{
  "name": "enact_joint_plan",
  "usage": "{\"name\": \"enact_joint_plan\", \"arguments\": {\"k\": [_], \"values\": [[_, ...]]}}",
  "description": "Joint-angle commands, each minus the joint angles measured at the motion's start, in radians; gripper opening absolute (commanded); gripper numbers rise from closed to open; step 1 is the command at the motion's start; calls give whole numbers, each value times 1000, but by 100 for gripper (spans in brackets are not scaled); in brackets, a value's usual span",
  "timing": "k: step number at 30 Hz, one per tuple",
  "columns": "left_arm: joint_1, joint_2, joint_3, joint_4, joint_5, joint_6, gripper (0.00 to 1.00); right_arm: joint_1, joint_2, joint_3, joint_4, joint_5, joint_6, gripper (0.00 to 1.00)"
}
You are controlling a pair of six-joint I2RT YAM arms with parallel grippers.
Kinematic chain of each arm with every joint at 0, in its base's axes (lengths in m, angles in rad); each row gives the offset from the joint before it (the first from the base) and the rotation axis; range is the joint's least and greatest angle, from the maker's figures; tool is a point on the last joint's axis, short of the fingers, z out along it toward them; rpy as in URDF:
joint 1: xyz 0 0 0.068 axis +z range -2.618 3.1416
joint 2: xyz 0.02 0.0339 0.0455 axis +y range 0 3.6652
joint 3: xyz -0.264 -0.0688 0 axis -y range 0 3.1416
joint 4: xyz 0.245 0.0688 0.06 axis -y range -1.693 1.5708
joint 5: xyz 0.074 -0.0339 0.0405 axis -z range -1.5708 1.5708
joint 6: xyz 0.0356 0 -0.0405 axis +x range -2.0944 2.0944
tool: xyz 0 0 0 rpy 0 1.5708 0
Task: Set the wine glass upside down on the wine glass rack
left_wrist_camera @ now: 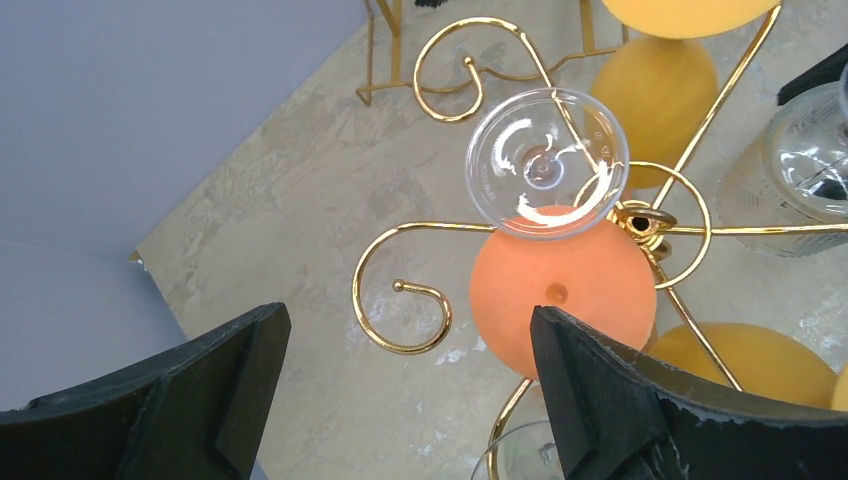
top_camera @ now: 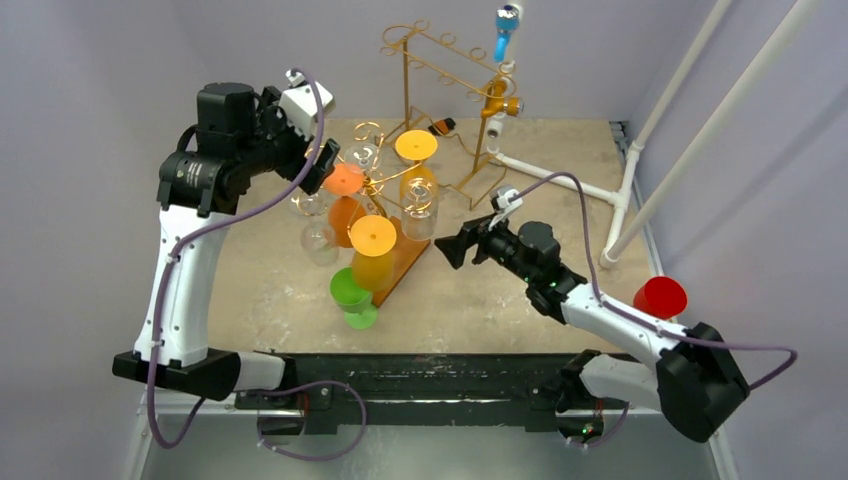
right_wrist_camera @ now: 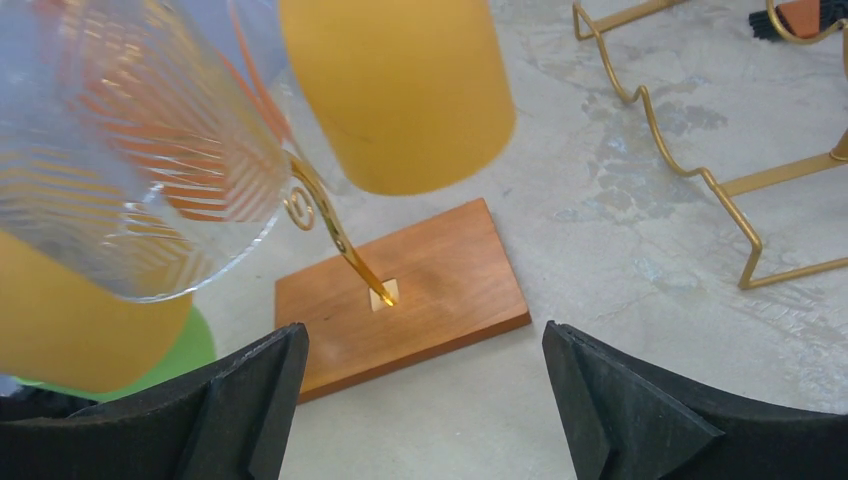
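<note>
The gold wine glass rack stands mid-table on a wooden base. Orange, yellow and clear wine glasses hang from it upside down. A green wine glass rests on the table by the near end of the base; I cannot tell whether it is upright. My left gripper is open and empty above the rack's left side, over a bare gold hook and the orange glass's foot. My right gripper is open and empty, low, just right of the base.
A second gold wire rack stands at the back, with an orange and blue fitting on a white pipe frame to its right. A red cup sits at the table's right edge. A ribbed clear glass hangs close to my right gripper.
</note>
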Motion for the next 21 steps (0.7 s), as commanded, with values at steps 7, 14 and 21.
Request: {"name": "enact_joint_plan", "arguments": {"k": [7, 14, 21], "values": [[0, 38, 31, 34, -132, -54, 91, 10, -224, 136, -317, 86, 16, 82], [0, 69, 73, -30, -182, 7, 81, 11, -315, 242, -416, 67, -12, 79], [0, 90, 19, -45, -179, 44, 71, 12, -282, 372, -450, -8, -35, 78]]}}
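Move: The clear glass hanging at the rack's near-right side is about 7 cm ahead of the right hand, 6 cm left and 6 cm higher. The far yellow glass is 10 cm beyond that glass; the near yellow glass hangs about 15 cm left of this hand and 3 cm back. From the left hand, that clear glass is roughly 19 cm right, 2 cm ahead and 14 cm below; the empty rack hook is 7 cm ahead and 6 cm below, the orange glass 3 cm ahead, 7 cm right. The near-right clear glass is left hanging as the empty right hand climbs some 15 cm beside it and backs off about 3 cm, also drifting right, its fingers tipping up and narrowing slightly. The left hand eases left, forward and down towards the empty rack hook, turning a little counter-clockwise while its fingers close to about three quarters open on nothing. ##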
